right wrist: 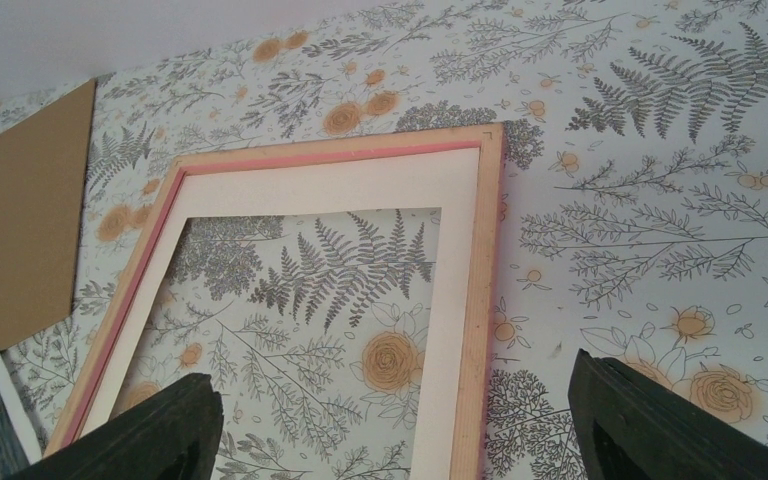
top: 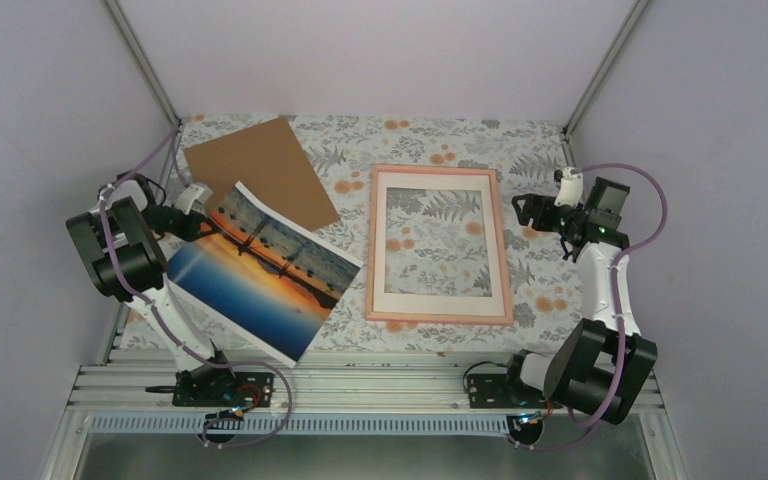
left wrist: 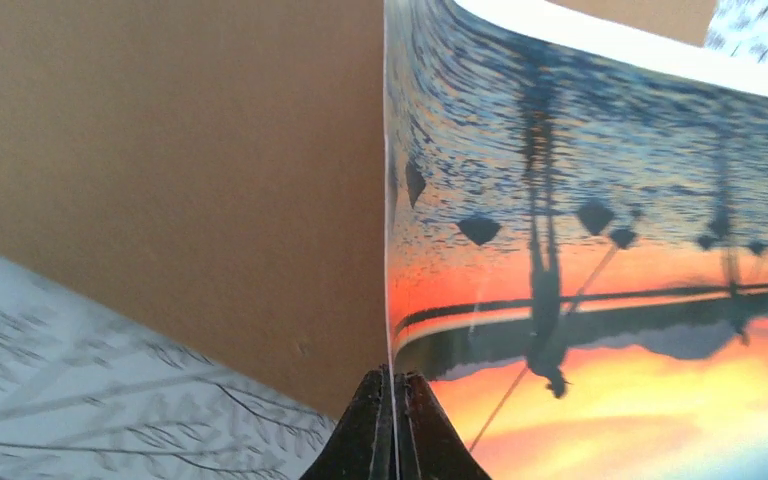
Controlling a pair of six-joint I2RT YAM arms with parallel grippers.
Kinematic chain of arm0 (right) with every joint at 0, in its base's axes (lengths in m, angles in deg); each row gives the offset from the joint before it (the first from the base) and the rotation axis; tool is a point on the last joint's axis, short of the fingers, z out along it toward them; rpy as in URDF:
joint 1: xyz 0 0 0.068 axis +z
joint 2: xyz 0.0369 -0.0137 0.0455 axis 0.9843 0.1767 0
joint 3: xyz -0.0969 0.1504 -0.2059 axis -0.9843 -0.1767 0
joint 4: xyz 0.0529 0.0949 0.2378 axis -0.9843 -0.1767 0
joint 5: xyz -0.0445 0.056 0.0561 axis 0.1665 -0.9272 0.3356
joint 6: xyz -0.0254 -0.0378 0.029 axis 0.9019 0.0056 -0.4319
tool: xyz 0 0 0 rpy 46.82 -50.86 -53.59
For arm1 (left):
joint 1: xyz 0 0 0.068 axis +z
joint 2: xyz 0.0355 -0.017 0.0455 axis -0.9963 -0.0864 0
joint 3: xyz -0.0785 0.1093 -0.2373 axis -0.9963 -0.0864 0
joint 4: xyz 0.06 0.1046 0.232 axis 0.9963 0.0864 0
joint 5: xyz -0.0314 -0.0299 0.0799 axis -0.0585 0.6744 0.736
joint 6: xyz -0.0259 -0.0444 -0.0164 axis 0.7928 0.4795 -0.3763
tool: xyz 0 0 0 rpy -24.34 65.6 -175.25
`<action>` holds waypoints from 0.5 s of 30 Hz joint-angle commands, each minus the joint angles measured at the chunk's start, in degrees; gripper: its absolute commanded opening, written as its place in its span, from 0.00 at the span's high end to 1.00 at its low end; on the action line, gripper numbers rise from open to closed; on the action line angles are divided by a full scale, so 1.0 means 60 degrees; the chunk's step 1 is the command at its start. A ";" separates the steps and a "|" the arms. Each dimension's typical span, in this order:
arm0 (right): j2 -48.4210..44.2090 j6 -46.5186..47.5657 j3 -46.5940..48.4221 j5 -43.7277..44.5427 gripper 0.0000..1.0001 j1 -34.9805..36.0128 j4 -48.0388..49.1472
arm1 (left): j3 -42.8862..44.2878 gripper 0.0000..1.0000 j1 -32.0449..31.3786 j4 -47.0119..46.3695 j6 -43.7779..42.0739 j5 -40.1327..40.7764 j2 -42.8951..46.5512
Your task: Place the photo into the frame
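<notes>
The photo (top: 250,270), an orange sunset over blue water, lies at the table's left, partly over a brown cardboard sheet (top: 260,170). My left gripper (top: 194,214) is shut on the photo's far-left edge. In the left wrist view the thin white edge runs between the closed fingertips of the left gripper (left wrist: 393,380), and the photo (left wrist: 600,250) curves upward. The pink frame (top: 371,245) lies flat at the table's centre with a white mat (top: 384,296) inside it. My right gripper (top: 526,212) hangs open just right of the frame. In the right wrist view the right gripper (right wrist: 392,375) straddles the frame's right rail (right wrist: 485,260).
A floral cloth (top: 540,150) covers the table. The cardboard sheet (left wrist: 170,150) fills the left of the left wrist view and shows at the left edge (right wrist: 20,220) of the right wrist view. White walls close in the back and both sides.
</notes>
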 commanded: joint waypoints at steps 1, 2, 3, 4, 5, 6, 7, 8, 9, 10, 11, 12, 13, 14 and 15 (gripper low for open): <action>0.0061 -0.0042 0.0166 0.0136 0.14 0.0068 0.0079 | 0.1667 0.98 -0.0135 0.0820 0.0557 -0.1359 0.0831; 0.0051 -0.0063 0.0143 0.0163 0.14 0.0068 0.0093 | 0.2116 0.98 -0.0249 0.0942 0.0842 -0.1505 0.0961; 0.0030 -0.0073 0.0111 0.0172 0.15 0.0068 0.0115 | 0.2632 0.98 -0.0336 0.1008 0.1180 -0.1635 0.1062; 0.0007 -0.0085 0.0080 0.0175 0.15 0.0068 0.0131 | 0.3167 0.98 -0.0440 0.1059 0.1497 -0.1766 0.1146; -0.0016 -0.0102 0.0043 0.0175 0.15 0.0068 0.0156 | 0.3813 0.98 -0.0582 0.1047 0.1877 -0.1795 0.1188; -0.0025 -0.0116 0.0020 0.0166 0.15 0.0065 0.0172 | 0.4441 0.98 -0.0757 0.0970 0.2291 -0.1739 0.1207; -0.0040 -0.0118 -0.0005 0.0174 0.15 0.0066 0.0180 | 0.5153 0.98 -0.0949 0.0831 0.2727 -0.1622 0.1217; -0.0055 -0.0133 -0.0024 0.0183 0.15 0.0068 0.0194 | 0.5864 0.98 -0.1184 0.0654 0.3086 -0.1347 0.1198; -0.0066 -0.0144 -0.0029 0.0180 0.15 0.0064 0.0205 | 0.6503 0.97 -0.1473 0.0463 0.3365 -0.1051 0.1192; -0.0078 -0.0144 -0.0026 0.0196 0.15 0.0068 0.0198 | 0.7145 0.98 -0.1861 0.0234 0.3618 -0.0558 0.1173; -0.0113 -0.0138 -0.0028 0.0191 0.15 0.0046 0.0198 | 0.7684 0.98 -0.2284 -0.0074 0.3810 0.0068 0.1167; -0.0136 -0.0141 -0.0040 0.0212 0.15 0.0053 0.0200 | 0.8230 0.98 -0.2766 -0.0367 0.3922 0.0719 0.1124; -0.0171 -0.0140 -0.0054 0.0235 0.15 0.0053 0.0200 | 0.8712 0.98 -0.3330 -0.0613 0.3831 0.1469 0.1056; -0.0198 -0.0134 -0.0058 0.0260 0.15 0.0050 0.0198 | 0.9113 0.98 -0.3882 -0.0803 0.3604 0.2101 0.0962; -0.0230 -0.0141 -0.0058 0.0296 0.15 0.0053 0.0187 | 0.9468 0.98 -0.4504 -0.0933 0.3283 0.2676 0.0875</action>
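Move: The left hand already pinches the photo by the middle of its left short edge, just off the table; the photo's middle lies about 15 cm to its right and 10 cm back. The frame it is meant for lies some 60 cm to that hand's right, 3 cm back and 3 cm lower, while the cardboard sheet is 11 cm ahead and 13 cm right. From the idle right hand, the frame is about 19 cm left, 3 cm back and 18 cm below. Keeping its shut grip on the photo's left edge, the left hand sweeps it steeply up by some 32 cm and forward by about 15 cm, gathering speed and veering a little to the right near the end. As it climbs, the wrist tips back about 40 degrees, so that the fingers swing from mostly down towards forward and right, carrying the photo up over the cardboard sheet. ##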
